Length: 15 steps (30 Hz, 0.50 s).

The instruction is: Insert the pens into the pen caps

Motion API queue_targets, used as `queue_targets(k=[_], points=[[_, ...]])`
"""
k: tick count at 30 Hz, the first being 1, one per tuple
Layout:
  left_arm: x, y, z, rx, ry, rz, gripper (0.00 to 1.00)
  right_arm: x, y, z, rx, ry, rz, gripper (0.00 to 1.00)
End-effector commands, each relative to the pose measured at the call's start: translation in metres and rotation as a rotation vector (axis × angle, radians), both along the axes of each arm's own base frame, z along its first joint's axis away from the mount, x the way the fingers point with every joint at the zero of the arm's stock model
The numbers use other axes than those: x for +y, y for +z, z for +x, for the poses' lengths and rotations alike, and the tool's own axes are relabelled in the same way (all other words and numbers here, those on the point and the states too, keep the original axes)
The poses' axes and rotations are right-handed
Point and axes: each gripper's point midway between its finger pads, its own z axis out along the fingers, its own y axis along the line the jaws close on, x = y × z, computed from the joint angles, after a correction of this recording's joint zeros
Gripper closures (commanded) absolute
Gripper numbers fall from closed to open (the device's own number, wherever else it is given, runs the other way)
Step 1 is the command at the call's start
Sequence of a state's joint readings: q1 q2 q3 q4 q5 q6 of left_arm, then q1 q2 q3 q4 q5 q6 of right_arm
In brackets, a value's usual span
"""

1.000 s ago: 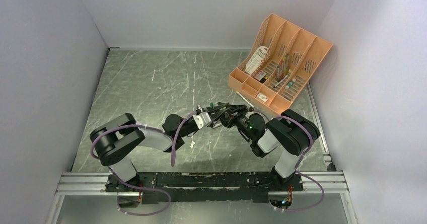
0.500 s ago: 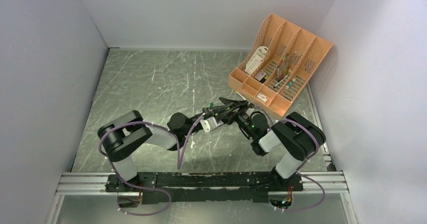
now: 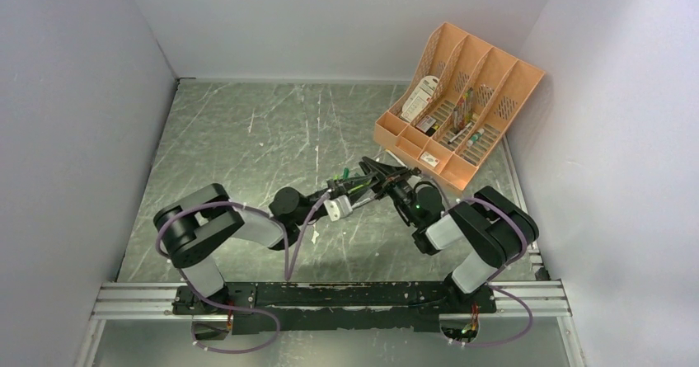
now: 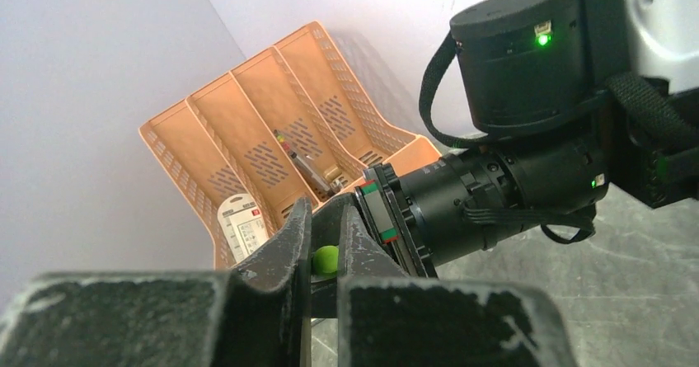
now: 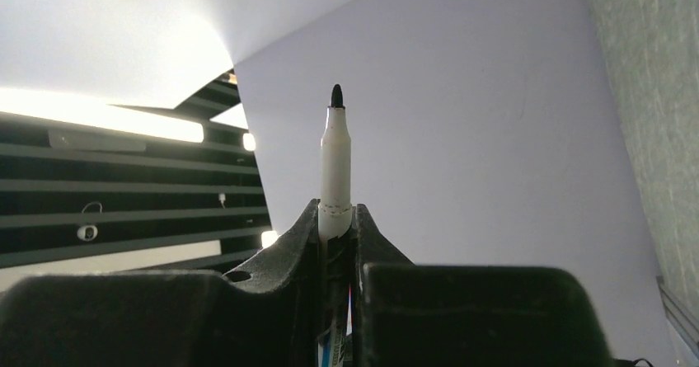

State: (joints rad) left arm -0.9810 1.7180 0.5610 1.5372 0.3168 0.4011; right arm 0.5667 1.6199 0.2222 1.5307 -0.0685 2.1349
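My left gripper [image 4: 326, 239] is shut on a bright green pen cap [image 4: 326, 261], pinched deep between its fingers. My right gripper [image 5: 336, 218] is shut on a pale grey-white pen [image 5: 335, 165] that sticks straight out past the fingertips, dark tip outward. In the top view both grippers meet at mid-table, left [image 3: 356, 182] and right [image 3: 372, 171], almost touching, with a bit of green [image 3: 346, 171] at the left fingers. The right wrist housing [image 4: 494, 185] sits just right of my left fingers. Other pens can be seen in the orange organizer.
An orange organizer [image 3: 457, 107] with mixed stationery stands at the back right, close behind the grippers; it also fills the left wrist view [image 4: 247, 136]. White walls enclose the grey marbled table [image 3: 247, 136] on three sides.
The right gripper has risen a little; the left has hardly moved. The right gripper has tipped up. The left keeps its grip; the right has just closed on its pen.
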Motion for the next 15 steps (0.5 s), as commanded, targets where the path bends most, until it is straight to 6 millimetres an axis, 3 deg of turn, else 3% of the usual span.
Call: queue_targets(k=[1, 5, 8, 11, 12, 15], points=[[0.04, 0.1, -0.021, 0.006, -0.038, -0.373, 0.92, -0.002, 0.071, -0.029, -0.24, 0.082, 0.182, 1.0], [0.057, 0.123, -0.022, 0.198, -0.08, -0.495, 0.93, 0.003, 0.075, -0.023, -0.291, 0.081, 0.149, 1.0], [0.059, 0.129, -0.014, 0.406, -0.083, -0.494, 0.93, 0.006, 0.075, -0.017, -0.336, 0.091, 0.105, 1.0], [0.054, 0.133, -0.012, 0.538, -0.067, -0.362, 0.81, 0.01, 0.072, -0.009, -0.357, 0.122, 0.078, 1.0], [0.056, 0.134, -0.013, 0.572, -0.057, -0.336, 0.74, 0.011, 0.071, -0.007, -0.373, 0.129, 0.063, 1.0], [0.082, 0.144, -0.013, 0.62, -0.021, -0.414, 0.29, 0.014, 0.069, 0.002, -0.437, 0.127, 0.001, 1.0]])
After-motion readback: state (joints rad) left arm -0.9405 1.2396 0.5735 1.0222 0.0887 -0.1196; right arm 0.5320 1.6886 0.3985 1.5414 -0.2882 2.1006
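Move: Both my hands hold the same uncapped pen. Its middle is about 3 cm ahead of my left hand and 1 cm to its right, and from my right hand some 3 cm back and 1 cm left. On the table, about 21 cm below my left hand, a light green cap lies some 12 cm ahead and 3 left, a dark green cap 15 ahead and 2 left, and the loose pens 9 ahead, straight in line. I finish handing the pen over: my left hand draws up about 8 cm and 5 cm to the left, away from my right gripper, tipping some 30 degrees downward and opening wide late on the way, so its hold on the pen's rear ends. My right fingers stay shut on the barrel, going up and left with it about 3 cm each and turning slightly counter-clockwise. ##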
